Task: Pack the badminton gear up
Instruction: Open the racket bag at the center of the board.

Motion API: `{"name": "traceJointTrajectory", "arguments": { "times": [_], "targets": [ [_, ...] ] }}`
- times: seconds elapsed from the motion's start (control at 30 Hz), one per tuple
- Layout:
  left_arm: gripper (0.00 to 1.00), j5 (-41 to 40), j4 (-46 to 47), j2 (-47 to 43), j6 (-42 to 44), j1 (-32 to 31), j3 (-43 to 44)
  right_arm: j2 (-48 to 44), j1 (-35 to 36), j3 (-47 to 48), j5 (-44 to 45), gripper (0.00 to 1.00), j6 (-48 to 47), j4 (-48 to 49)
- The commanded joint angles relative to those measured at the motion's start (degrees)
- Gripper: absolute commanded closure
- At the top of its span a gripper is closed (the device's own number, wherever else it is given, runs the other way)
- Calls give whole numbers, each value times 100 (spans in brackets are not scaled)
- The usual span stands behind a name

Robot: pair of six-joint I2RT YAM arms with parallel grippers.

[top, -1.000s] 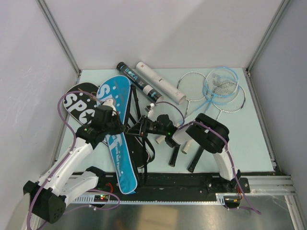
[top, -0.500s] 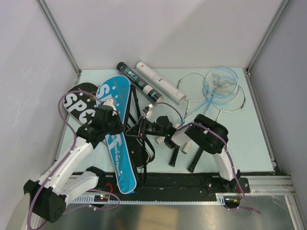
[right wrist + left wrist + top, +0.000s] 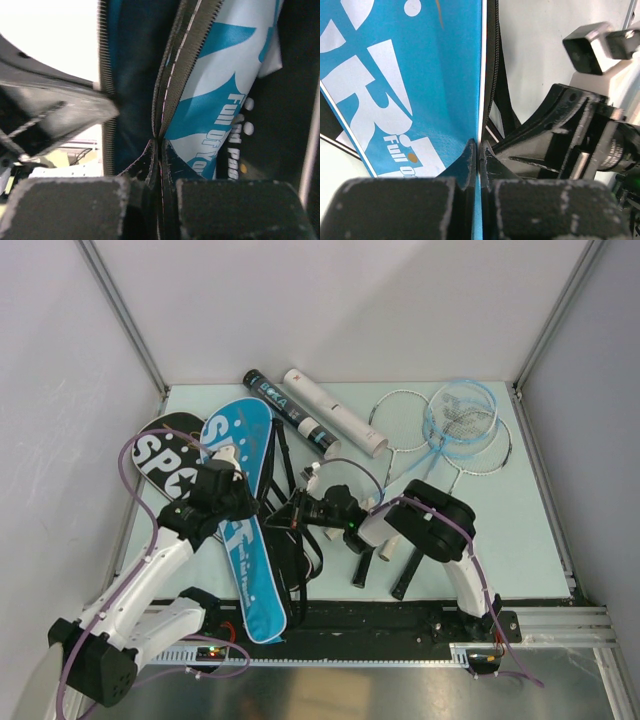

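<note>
The blue SPORT bag (image 3: 243, 530) lies slanted at left centre, partly over the black SPORT bag (image 3: 158, 453). My left gripper (image 3: 256, 508) is shut on the blue bag's thin right edge (image 3: 481, 100), with the blue cloth pinched between its pads. Just right of it, my right gripper (image 3: 291, 516) is shut on the bag's zipper edge (image 3: 172, 75). The blue printed cover (image 3: 225, 70) runs to the right of that gripper's jaws. Rackets (image 3: 455, 430) lie at the back right, their handles (image 3: 363, 566) reaching toward the front.
A black tube (image 3: 283, 408) and a white tube (image 3: 331, 410) lie side by side at the back centre. A small white camera mount (image 3: 312, 472) sits behind the right gripper. A black strap (image 3: 300, 560) trails by the bag. Walls close in on both sides.
My right gripper moved slightly left and closed from partly open onto the blue bag's zipper edge. The left gripper stayed shut on the bag's edge.
</note>
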Motion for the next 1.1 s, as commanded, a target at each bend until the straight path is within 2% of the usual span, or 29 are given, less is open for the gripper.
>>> {"name": "traceJointTrajectory", "arguments": {
  "times": [0.0, 0.17, 0.3, 0.53, 0.6, 0.67, 0.87, 0.93, 1.07],
  "targets": [
    [100, -174, 348, -296, 2, 34, 265, -155, -39, -242, 518, 100, -257, -790],
    [100, -160, 339, -333, -22, 35, 314, -191, -113, -436, 762, 100, -366, -1094],
    [100, -620, 250, -340, 52, 35, 302, -337, -139, -498, 946, 100, -561, -1423],
    [100, -1548, 77, -575, -119, 36, 235, -1089, -119, -572, 1814, 100, -1098, -3039],
    [100, -1459, 163, -627, -81, 36, 250, -1367, -87, -577, 1999, 94, -1323, -3363],
    [100, -1181, 268, -585, 45, 35, 280, -1753, -72, -580, 2137, 84, -1550, -3697],
    [100, -607, 360, -452, 266, 35, 336, -3081, -203, -578, 3135, 46, -2317, -5426],
    [100, -577, 363, -475, 363, 35, 308, -3447, -369, -581, 3393, 41, -2414, -6133],
    [100, -384, 376, -488, 582, 47, 279, -4231, -868, -697, 3599, 39, -2492, -7364]
  ]
}}
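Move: My right fingers are shut on the zipped black side of the blue racket bag, and I take that zip edge to lower on the same side, about 8 cm below and 3 cm to my right, 1 cm farther out. From the right hand, the black tube lies some 27 cm ahead and 3 cm right, and the white tube 28 cm ahead and 15 cm right, both about 11 cm lower. From my left hand, pinching the bag's blue edge, the gripped zip edge lies roughly 3 cm back, 4 cm right and 3 cm below. With my right fingers still shut at the zip, I draw down about 8 cm along the bag's black side, easing right and rolling the wrist. Then I open them, come up again and swing off right and somewhat forward, clear of the bag, ending about 14 cm right of the start. My left hand keeps its pinch on the blue edge, lifting it 2 cm and shifting left. ##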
